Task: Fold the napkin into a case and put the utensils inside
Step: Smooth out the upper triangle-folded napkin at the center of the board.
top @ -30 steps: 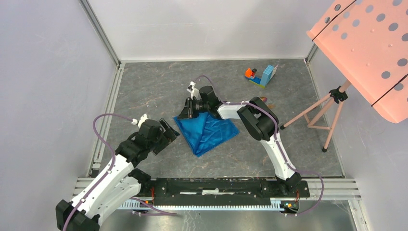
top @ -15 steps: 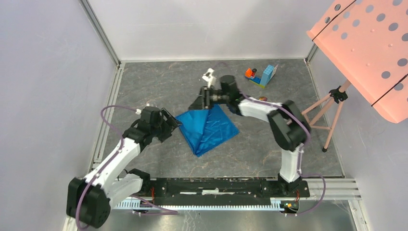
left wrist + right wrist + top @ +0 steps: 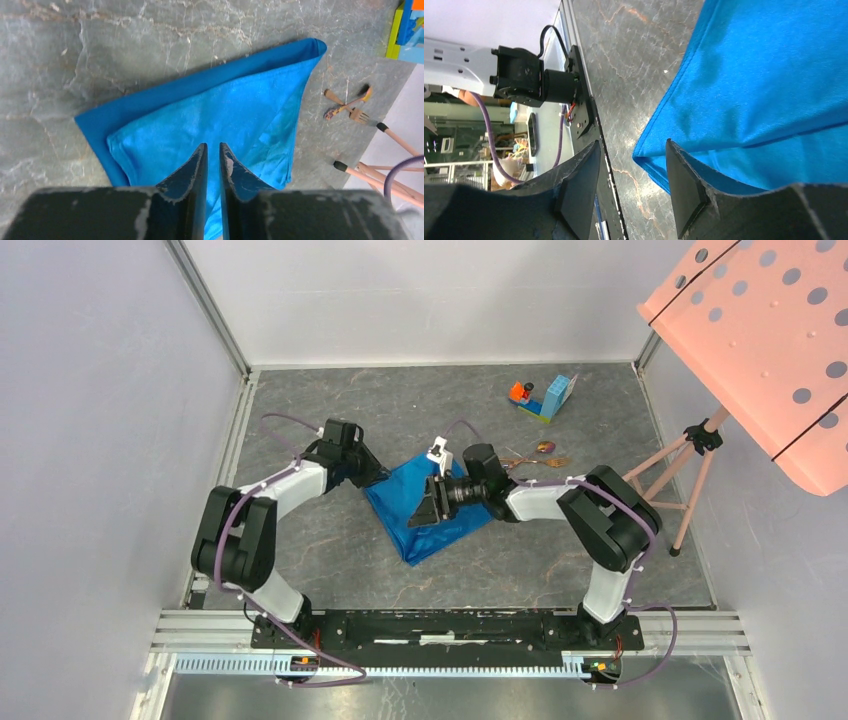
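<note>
The bright blue napkin (image 3: 425,540) lies on the table folded flat into a rough rectangle; no case is in view. My left gripper (image 3: 372,476) is at its far-left edge. In the left wrist view this gripper (image 3: 213,145) has its jaws almost together, a thin slit between them, and no cloth visibly pinched. My right gripper (image 3: 422,510) hovers over the napkin's middle. In the right wrist view it (image 3: 633,145) is open, and a napkin (image 3: 774,75) corner shows between its fingers. The copper-gold utensils (image 3: 540,455) (image 3: 350,105) lie on the table right of the napkin.
An orange-and-blue toy block piece (image 3: 545,398) (image 3: 407,30) sits at the back right. A pink tripod (image 3: 670,475) stands on the right under a perforated pink panel (image 3: 770,340). Metal rails border the table on the left and at the front.
The left arm swung from the near left to the napkin's far-left edge and its jaws closed. The right gripper opened and moved from the napkin's far corner to over its middle.
</note>
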### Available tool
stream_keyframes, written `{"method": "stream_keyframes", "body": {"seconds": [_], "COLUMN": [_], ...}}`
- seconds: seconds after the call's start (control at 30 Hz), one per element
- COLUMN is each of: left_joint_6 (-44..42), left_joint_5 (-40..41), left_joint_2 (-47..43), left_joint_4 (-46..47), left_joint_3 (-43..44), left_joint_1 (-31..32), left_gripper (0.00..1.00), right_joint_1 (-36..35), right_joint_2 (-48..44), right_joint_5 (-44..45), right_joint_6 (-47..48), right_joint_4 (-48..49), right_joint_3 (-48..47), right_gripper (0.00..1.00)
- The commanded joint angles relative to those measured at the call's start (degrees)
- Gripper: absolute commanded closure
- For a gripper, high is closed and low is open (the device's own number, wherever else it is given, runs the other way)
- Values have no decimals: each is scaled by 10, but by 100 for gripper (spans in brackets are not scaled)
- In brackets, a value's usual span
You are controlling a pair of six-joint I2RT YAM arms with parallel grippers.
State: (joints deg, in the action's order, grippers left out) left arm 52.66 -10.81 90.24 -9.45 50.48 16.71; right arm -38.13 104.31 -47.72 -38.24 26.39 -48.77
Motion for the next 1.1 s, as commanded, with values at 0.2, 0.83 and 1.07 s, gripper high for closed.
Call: {"method": "stream_keyframes", "body": {"seconds": [0.2, 0.83, 1.07], "left_joint_6": [-58, -75, -74], "left_joint_5": [25, 61, 51], "left_joint_2": [64, 79, 74], "left_joint_4": [23, 26, 31], "left_joint_3": [8, -23, -29], "left_joint_1": [-14, -41, -40], "left_gripper": [90, 98, 98], "right_joint_1": [-35, -71, -84], "right_joint_2": [23, 55, 11], "right_joint_5": [-17, 3, 17], "right_joint_6": [21, 112, 103], "right_joint_4": [49, -86, -101], "right_joint_3": [-2, -43, -73], "right_gripper": [43, 45, 44]}}
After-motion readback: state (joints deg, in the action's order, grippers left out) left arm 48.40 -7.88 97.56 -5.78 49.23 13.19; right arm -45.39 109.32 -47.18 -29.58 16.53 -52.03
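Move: The napkin's left corner lies about 5 cm to the left hand's left, 2 cm back and 6 cm below; the far corner is some 10 cm ahead and 11 cm right of that hand. From the right hand, the napkin's near corner is about 8 cm back, 1 cm left and 6 cm below, the right corner 4 cm ahead and 16 cm right, and the utensils some 17 cm ahead and 24 cm right. Down about 5 cm and some 3 cm left, the left hand sinks onto the napkin just inside its left corner, shutting its nearly closed fingers, then holds there. Meanwhile the right hand, fingers kept half open, draws back about 5 cm, sinking 4 cm and drifting left towards the near corner while turning some 10 degrees counter-clockwise; whether it touches cloth can't be seen. ##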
